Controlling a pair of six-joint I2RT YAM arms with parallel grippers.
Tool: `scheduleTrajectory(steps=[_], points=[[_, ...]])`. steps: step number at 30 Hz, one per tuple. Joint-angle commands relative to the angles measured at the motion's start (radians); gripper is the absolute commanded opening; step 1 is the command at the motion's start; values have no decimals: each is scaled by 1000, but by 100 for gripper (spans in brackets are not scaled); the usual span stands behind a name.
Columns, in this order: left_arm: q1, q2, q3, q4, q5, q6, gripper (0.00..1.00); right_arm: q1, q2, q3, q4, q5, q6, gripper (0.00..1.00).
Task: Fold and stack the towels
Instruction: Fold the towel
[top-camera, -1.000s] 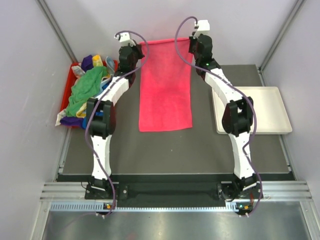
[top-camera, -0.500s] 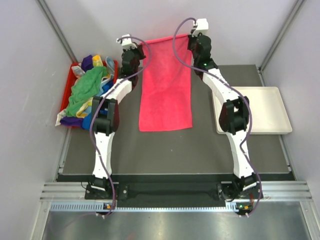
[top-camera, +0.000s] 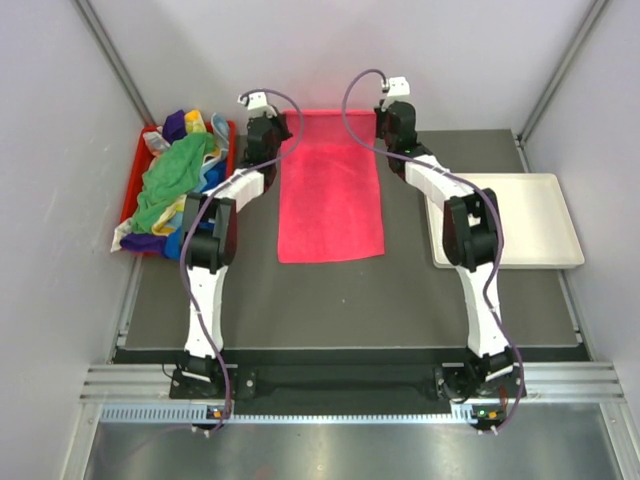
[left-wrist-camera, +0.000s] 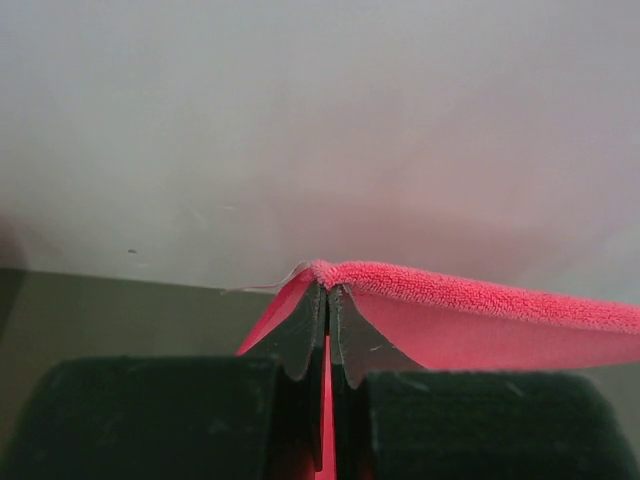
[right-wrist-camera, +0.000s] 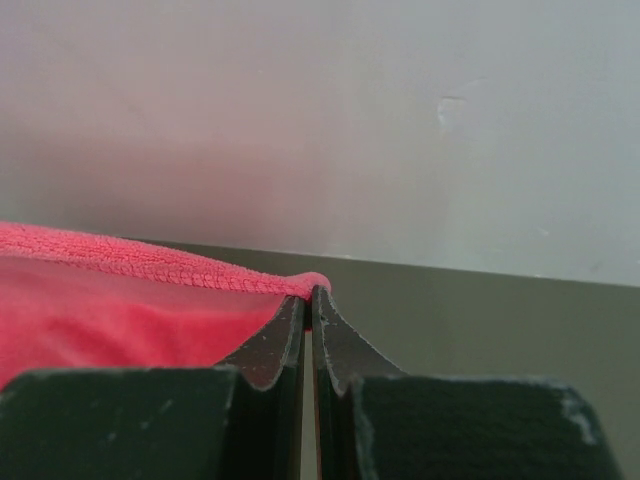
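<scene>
A bright pink towel (top-camera: 330, 195) lies stretched lengthwise down the middle of the dark mat. My left gripper (top-camera: 283, 128) is shut on its far left corner, and my right gripper (top-camera: 379, 125) is shut on its far right corner. In the left wrist view the jaws (left-wrist-camera: 327, 292) pinch the pink towel (left-wrist-camera: 480, 325) at its corner. The right wrist view shows the same pinch (right-wrist-camera: 308, 295) with the pink towel (right-wrist-camera: 110, 310) running off to the left. More towels (top-camera: 175, 170), green, purple, blue and yellow, are heaped in the red bin (top-camera: 135, 180) at the left.
A white flat tray (top-camera: 520, 220) sits at the right edge of the mat (top-camera: 350, 300). Grey walls close in the back and both sides, with the back wall just beyond both grippers.
Both grippers have come down towards the mat at the far edge, lowering the pink towel's far end. The towel now lies flatter.
</scene>
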Motion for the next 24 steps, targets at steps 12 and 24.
scheduleTrajectory(steps=[12, 24], points=[[15, -264, -240, 32, -33, -30, 0, -8, -334, -247, 32, 24, 78, 0], [15, -379, -393, -4, -35, -33, 0, 3, -443, -416, 21, 13, 115, 0]])
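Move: Each hand already grips a far corner of the pink towel about 12 cm above the table. The near left corner lies some 38 cm straight back from the left hand, and the near right corner as far straight back from the right hand, both about 12 cm lower. The red bin of cloths is about 20 cm back and 24 cm left of the left hand; the white tray is some 27 cm back and 29 cm right of the right hand. Both arms, fingers staying shut on the two far corners, reverse and draw the held edge straight back together by about 8 cm, over the flat towel and towards its near edge. On the way the hands arc over, the left dipping slightly before rising, the right rising some 5 cm, then both start down again and end only 2 to 3 cm higher than they began, fingers still pointing nearly level and forward. ##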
